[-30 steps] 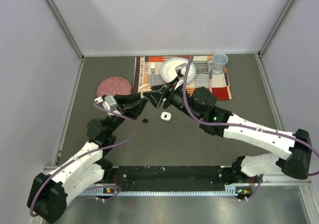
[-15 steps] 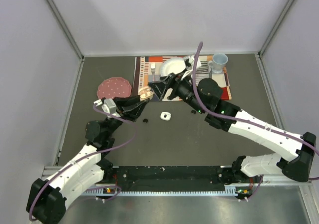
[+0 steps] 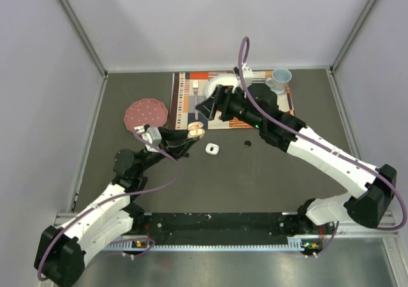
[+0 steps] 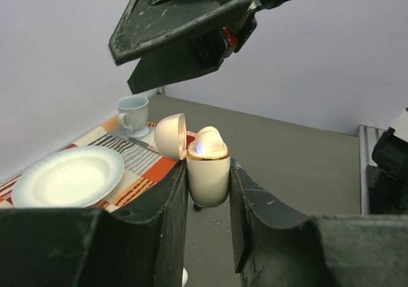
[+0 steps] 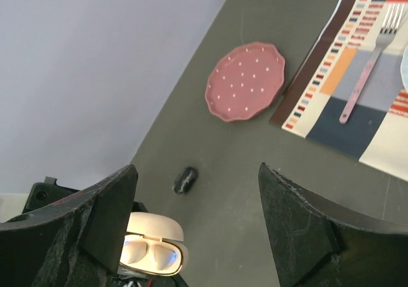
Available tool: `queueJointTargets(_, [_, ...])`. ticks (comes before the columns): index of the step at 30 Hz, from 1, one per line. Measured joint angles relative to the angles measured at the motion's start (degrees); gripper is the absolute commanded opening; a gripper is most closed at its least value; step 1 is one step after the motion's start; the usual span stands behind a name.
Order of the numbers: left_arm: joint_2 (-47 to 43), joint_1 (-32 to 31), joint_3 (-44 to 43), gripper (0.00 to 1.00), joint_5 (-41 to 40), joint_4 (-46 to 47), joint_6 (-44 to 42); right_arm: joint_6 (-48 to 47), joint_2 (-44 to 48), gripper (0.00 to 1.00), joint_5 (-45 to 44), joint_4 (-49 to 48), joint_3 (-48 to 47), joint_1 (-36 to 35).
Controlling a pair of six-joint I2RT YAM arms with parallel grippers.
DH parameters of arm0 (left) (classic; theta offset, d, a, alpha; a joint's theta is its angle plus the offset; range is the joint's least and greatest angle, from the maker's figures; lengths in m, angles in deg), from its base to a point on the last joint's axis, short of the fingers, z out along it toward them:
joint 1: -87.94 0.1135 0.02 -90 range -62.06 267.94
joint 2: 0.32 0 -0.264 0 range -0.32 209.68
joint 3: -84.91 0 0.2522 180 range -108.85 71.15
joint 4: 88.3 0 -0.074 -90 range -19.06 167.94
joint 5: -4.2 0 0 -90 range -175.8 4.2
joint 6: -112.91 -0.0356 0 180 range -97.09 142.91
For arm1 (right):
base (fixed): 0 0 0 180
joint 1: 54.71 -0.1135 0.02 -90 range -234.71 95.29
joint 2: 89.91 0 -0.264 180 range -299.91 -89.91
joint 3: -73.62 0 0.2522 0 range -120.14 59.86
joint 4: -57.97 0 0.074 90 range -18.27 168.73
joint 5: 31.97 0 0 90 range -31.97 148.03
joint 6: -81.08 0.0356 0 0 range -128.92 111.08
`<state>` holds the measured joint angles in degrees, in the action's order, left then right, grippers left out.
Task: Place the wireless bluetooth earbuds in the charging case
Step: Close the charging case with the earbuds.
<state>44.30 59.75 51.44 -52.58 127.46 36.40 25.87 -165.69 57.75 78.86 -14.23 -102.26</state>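
Observation:
My left gripper (image 3: pixel 191 132) is shut on an open pale pink charging case (image 4: pixel 208 172) and holds it upright above the table. Two pale pink earbuds (image 5: pixel 137 252) sit in its wells, lit blue, with the lid (image 4: pixel 171 136) tipped back. My right gripper (image 3: pixel 209 107) is open and empty, just above and behind the case; its jaws fill the top of the left wrist view (image 4: pixel 185 38). A small black piece (image 5: pixel 185 179) lies on the table below. Another small black piece (image 3: pixel 247 143) lies right of a white case (image 3: pixel 212 148).
A maroon dotted plate (image 3: pixel 145 113) lies at the left. A striped placemat (image 3: pixel 185 92) at the back holds a white plate (image 4: pixel 64 175), a fork (image 5: pixel 370 64) and a pale blue cup (image 3: pixel 280 78). Grey walls enclose the table.
My right gripper has moved off the pink case and drawn back toward the placemat. My left gripper has carried the case slightly right and nearer.

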Motion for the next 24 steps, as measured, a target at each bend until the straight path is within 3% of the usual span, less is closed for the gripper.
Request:
queueJointTargets(11, [0.15,-0.02,-1.11,0.0,6.27,-3.28,-1.27,1.51,-0.9,0.78,1.9,3.02,-0.02,0.11])
queueJointTargets(24, [1.22,-0.02,-2.34,0.0,6.82,-3.3,-1.16,1.88,-4.66,0.78,5.84,9.18,-1.55,0.11])
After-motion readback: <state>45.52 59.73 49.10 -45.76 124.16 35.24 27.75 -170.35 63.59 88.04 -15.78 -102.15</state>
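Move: The open earbud case is still pinched at the left hand's fingertips, about 1 cm above its hand point. From the open right hand, that case lies about 5 cm back, 4 cm left and 8 cm below. Roughly 28 cm below the right hand on the table are the other white case, some 4 cm back and 1 cm right, and a black earbud, some 6 cm back and 8 cm left. The right hand, fingers open, sinks about 6 cm, tipping down, towards the raised lid; left keeps its grip. ##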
